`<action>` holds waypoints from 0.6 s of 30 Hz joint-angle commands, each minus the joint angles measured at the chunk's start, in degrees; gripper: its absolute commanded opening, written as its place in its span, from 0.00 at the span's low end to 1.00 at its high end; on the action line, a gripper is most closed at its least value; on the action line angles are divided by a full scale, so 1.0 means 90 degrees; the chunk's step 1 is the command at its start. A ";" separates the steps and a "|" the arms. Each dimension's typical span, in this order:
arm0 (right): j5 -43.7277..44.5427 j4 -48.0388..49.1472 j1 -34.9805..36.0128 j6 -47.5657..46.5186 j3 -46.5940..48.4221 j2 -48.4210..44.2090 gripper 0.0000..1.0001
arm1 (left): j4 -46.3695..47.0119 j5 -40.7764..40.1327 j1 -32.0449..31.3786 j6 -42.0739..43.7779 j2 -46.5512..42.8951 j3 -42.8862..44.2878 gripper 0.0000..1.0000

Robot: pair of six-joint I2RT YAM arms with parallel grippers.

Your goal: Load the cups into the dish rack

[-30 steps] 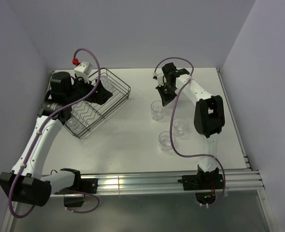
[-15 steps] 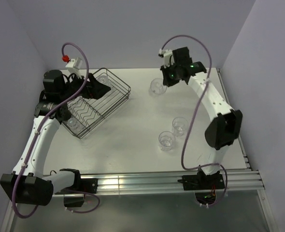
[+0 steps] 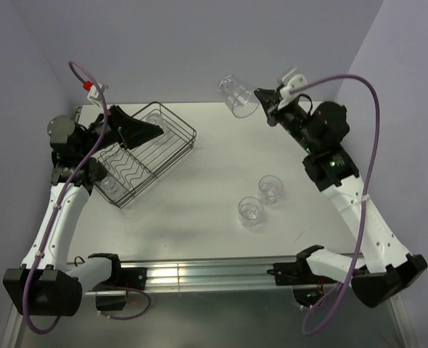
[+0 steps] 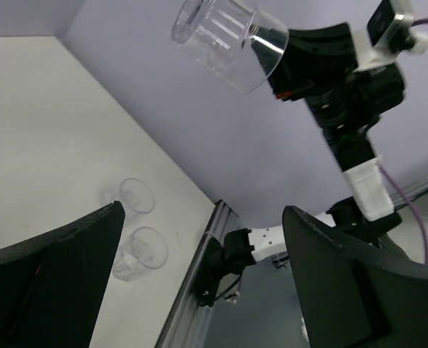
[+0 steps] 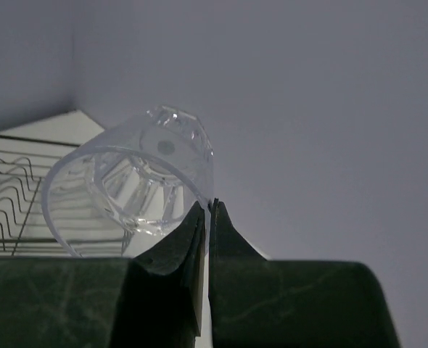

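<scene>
My right gripper [image 3: 262,98] is shut on the rim of a clear ribbed cup [image 3: 237,94], held high near the back wall and tipped on its side. The right wrist view shows the fingertips [image 5: 199,217] pinching the wall of that cup [image 5: 138,181]; the left wrist view shows the cup [image 4: 225,40] in the air. The black wire dish rack [image 3: 183,129] stands at the back left, with one cup [image 3: 154,118] at its far end and another [image 3: 111,185] at its near end. My left gripper [image 3: 145,130] hangs open above the rack, empty. Two cups [image 3: 270,188] [image 3: 249,210] stand on the table.
A metal rail [image 3: 221,272] runs along the table's near edge, by both arm bases. Walls close in the back and both sides. The rack's wavy dividers [image 5: 11,196] show to the left of the held cup. My right arm [image 4: 352,123] stretches up across the left wrist view.
The right gripper lifted a cup off the table, raised it toward the back wall and tipped it sideways. The left arm rose, gripper open.
</scene>
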 commanded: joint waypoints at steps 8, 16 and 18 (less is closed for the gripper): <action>-0.0747 0.3888 0.1420 -0.1924 -0.2313 -0.1435 0.00 | 0.2048 0.0486 -0.0232 -0.1824 -0.0342 -0.0358 0.99; -0.0991 0.4065 0.2104 -0.2482 -0.2851 -0.1826 0.00 | 0.2078 0.0408 -0.0681 -0.1619 -0.0372 -0.0485 0.99; -0.1030 0.3938 0.2192 -0.2502 -0.2842 -0.1845 0.00 | 0.2146 0.0359 -0.0798 -0.1638 -0.0372 -0.0495 0.99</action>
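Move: The cup, pinched by its rim in the right fingers, sits about 5 cm left and 1 cm ahead of that hand point. It is bound for the open left gripper, some 28 cm left, 9 cm back and 6 cm lower. From the left hand, the cup lies about 23 cm right, 10 ahead and 6 above, the dish rack some 20 ahead, 9 left and 38 below. The cup, still pinched by its rim, is carried by the right hand about 13 cm back and 7 cm left towards the left gripper, while the wrist tips its fingers upward some 30 degrees and swings counter-clockwise. The left hand, fingers wide open, draws back about 5 cm and edges right towards the cup, turning a little clockwise. ##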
